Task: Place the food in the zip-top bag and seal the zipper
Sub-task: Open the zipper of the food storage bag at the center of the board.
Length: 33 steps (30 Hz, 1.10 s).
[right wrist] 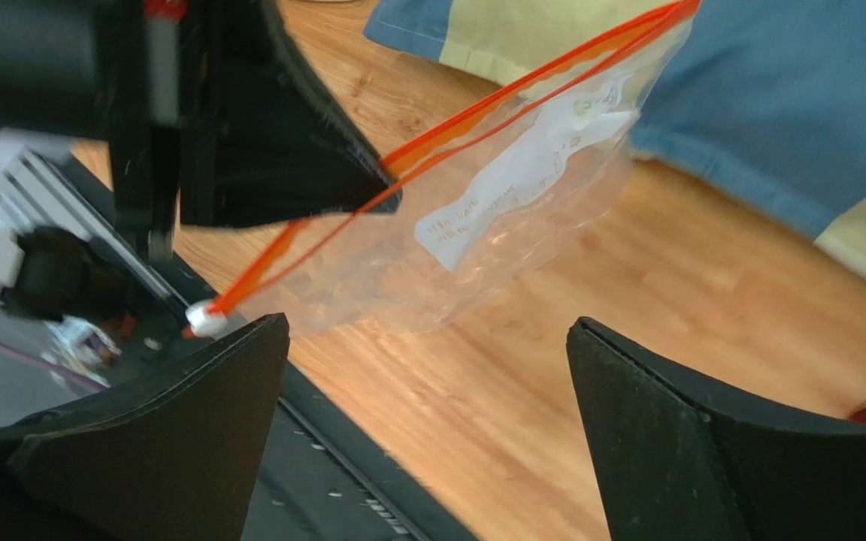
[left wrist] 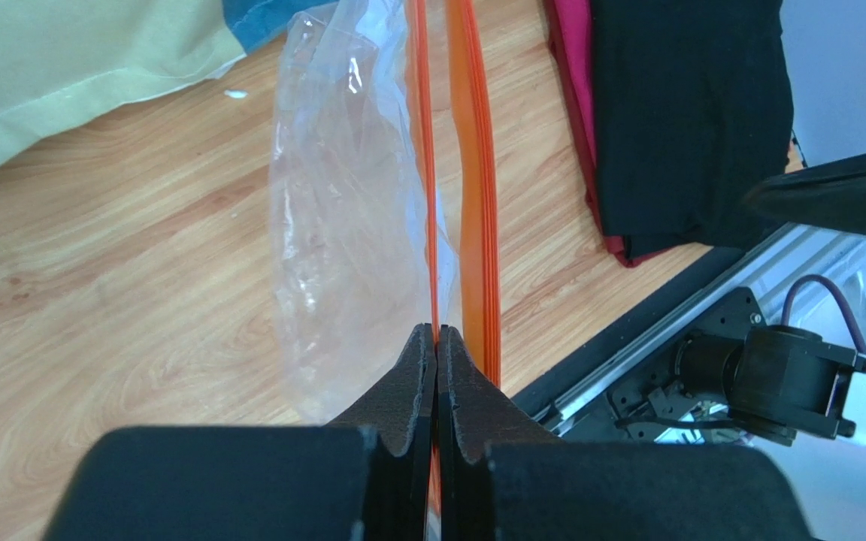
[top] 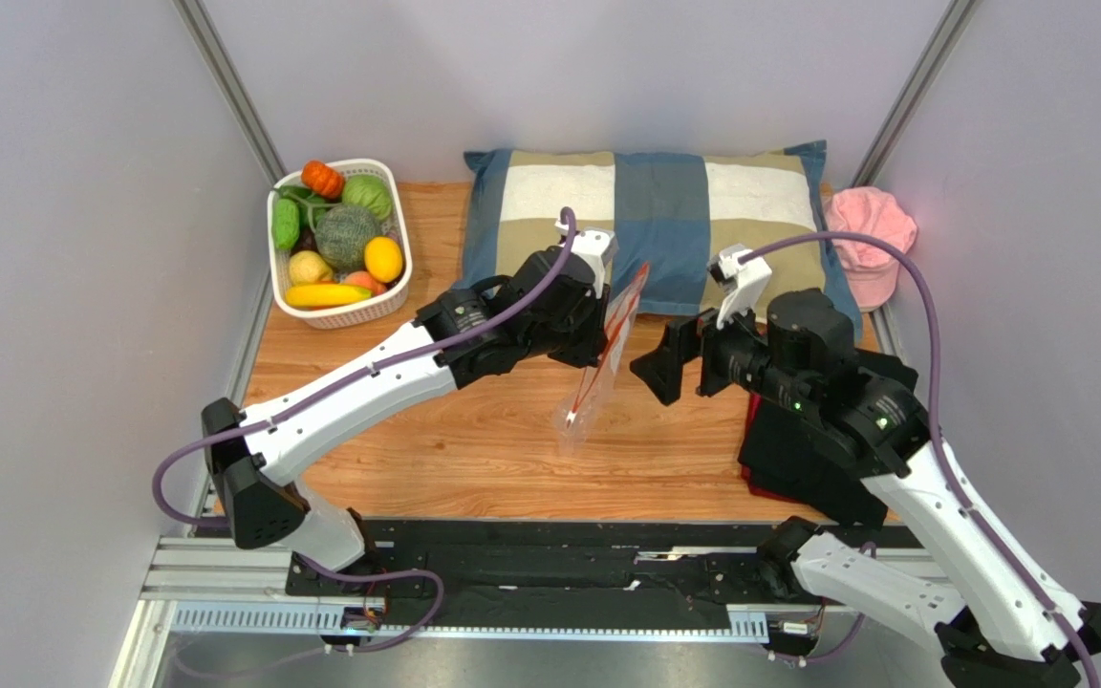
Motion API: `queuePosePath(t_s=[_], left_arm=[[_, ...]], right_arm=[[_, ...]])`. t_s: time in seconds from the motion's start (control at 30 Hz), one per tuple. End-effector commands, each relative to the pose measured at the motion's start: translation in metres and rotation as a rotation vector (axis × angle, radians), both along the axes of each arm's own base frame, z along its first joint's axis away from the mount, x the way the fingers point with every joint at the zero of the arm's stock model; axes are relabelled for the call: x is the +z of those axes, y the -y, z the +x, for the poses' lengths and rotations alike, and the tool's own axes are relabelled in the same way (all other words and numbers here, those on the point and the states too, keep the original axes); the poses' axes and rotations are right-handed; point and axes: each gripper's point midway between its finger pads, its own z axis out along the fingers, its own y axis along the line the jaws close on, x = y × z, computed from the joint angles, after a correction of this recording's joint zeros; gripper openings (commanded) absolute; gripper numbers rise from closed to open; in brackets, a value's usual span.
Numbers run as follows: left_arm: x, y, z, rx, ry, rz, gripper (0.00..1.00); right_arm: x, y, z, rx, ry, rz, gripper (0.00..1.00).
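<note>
My left gripper [top: 611, 327] is shut on one orange-red zipper [left wrist: 427, 169] lip of the clear zip-top bag [top: 607, 359] and holds the bag off the table. In the left wrist view the gripper [left wrist: 438, 334] pinches that lip; the other lip [left wrist: 478, 192] hangs free beside it. The bag [right wrist: 494, 220] with its white label shows in the right wrist view, empty, a white slider [right wrist: 206, 321] at its low end. My right gripper [top: 664, 370] is open and empty just right of the bag. The food [top: 334, 237] lies in the white basket.
A white basket [top: 396, 287] stands at the back left. A checked pillow [top: 657, 208] lies along the back, a pink cap [top: 869, 237] at its right. Black and red cloth [top: 786, 466] lies under the right arm. A black rail [top: 542, 552] runs along the near edge.
</note>
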Motion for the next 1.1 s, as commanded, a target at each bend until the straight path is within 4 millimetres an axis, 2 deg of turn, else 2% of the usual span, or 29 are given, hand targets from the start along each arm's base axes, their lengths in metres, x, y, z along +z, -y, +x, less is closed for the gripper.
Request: queuePosePath(t_s=[0.0, 0.13, 0.3, 0.4, 0.6, 0.7, 0.73, 0.83, 0.87, 0.97, 1.03, 1.07], left_arm=[[0.022, 0.015, 0.005, 0.035, 0.012, -0.077, 0.00], [0.017, 0.018, 0.005, 0.042, 0.001, -0.091, 0.00], [0.014, 0.021, 0.003, 0.028, -0.004, -0.105, 0.00], [0.013, 0.022, 0.003, 0.022, -0.001, -0.105, 0.00], [0.006, 0.025, 0.002, 0.013, -0.002, -0.088, 0.00], [0.008, 0.029, -0.001, -0.006, -0.002, -0.102, 0.00], [0.006, 0.030, -0.002, -0.009, -0.005, -0.102, 0.00], [0.008, 0.028, -0.003, -0.010, -0.004, -0.114, 0.00], [0.009, 0.026, -0.004, -0.008, -0.001, -0.114, 0.00], [0.012, 0.023, -0.005, -0.011, 0.010, -0.119, 0.00], [0.013, 0.020, -0.007, -0.014, 0.015, -0.120, 0.00], [0.012, 0.017, -0.007, -0.008, 0.018, -0.117, 0.00]], right_arm=[[0.010, -0.013, 0.009, -0.147, -0.278, 0.284, 0.97], [0.007, -0.009, 0.027, -0.246, -0.405, 0.395, 0.92], [-0.010, -0.008, 0.047, -0.374, -0.562, 0.480, 0.75], [-0.013, -0.019, 0.052, -0.362, -0.614, 0.523, 0.69], [-0.009, -0.035, 0.059, -0.300, -0.642, 0.572, 0.66], [-0.020, -0.035, 0.062, -0.313, -0.653, 0.562, 0.63], [-0.031, -0.035, 0.063, -0.327, -0.671, 0.546, 0.61], [-0.047, -0.034, 0.061, -0.344, -0.700, 0.521, 0.40], [-0.056, -0.033, 0.060, -0.353, -0.716, 0.504, 0.28], [-0.071, -0.028, 0.056, -0.381, -0.739, 0.471, 0.17], [-0.072, -0.026, 0.053, -0.380, -0.736, 0.460, 0.12], [-0.072, -0.025, 0.053, -0.382, -0.732, 0.454, 0.05]])
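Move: My right hand is wide open, and the bag's right-hand lip is about 5 cm ahead of it, 6 cm to its left and 4 cm below. My left fingertips already pinch the other lip, 8 cm left of my right hand and 3 cm ahead; the right-hand lip is 2 cm to the right of my left hand and 2 cm ahead. The bag's white end piece is some 11 cm left of my right hand, 3 cm back. The pillow is about 30 cm ahead, 5 cm left. I bring my right hand forward about 5 cm and down, pitching the fingers steeply downward while turning them some 20 degrees clockwise. Then I ease left towards the bag's mouth, narrowing the fingers, and sink the last few centimetres as they close to pinch the right-hand lip beside my left fingertips. My left hand keeps its pinch on the other lip, easing about 2 cm right and down. ##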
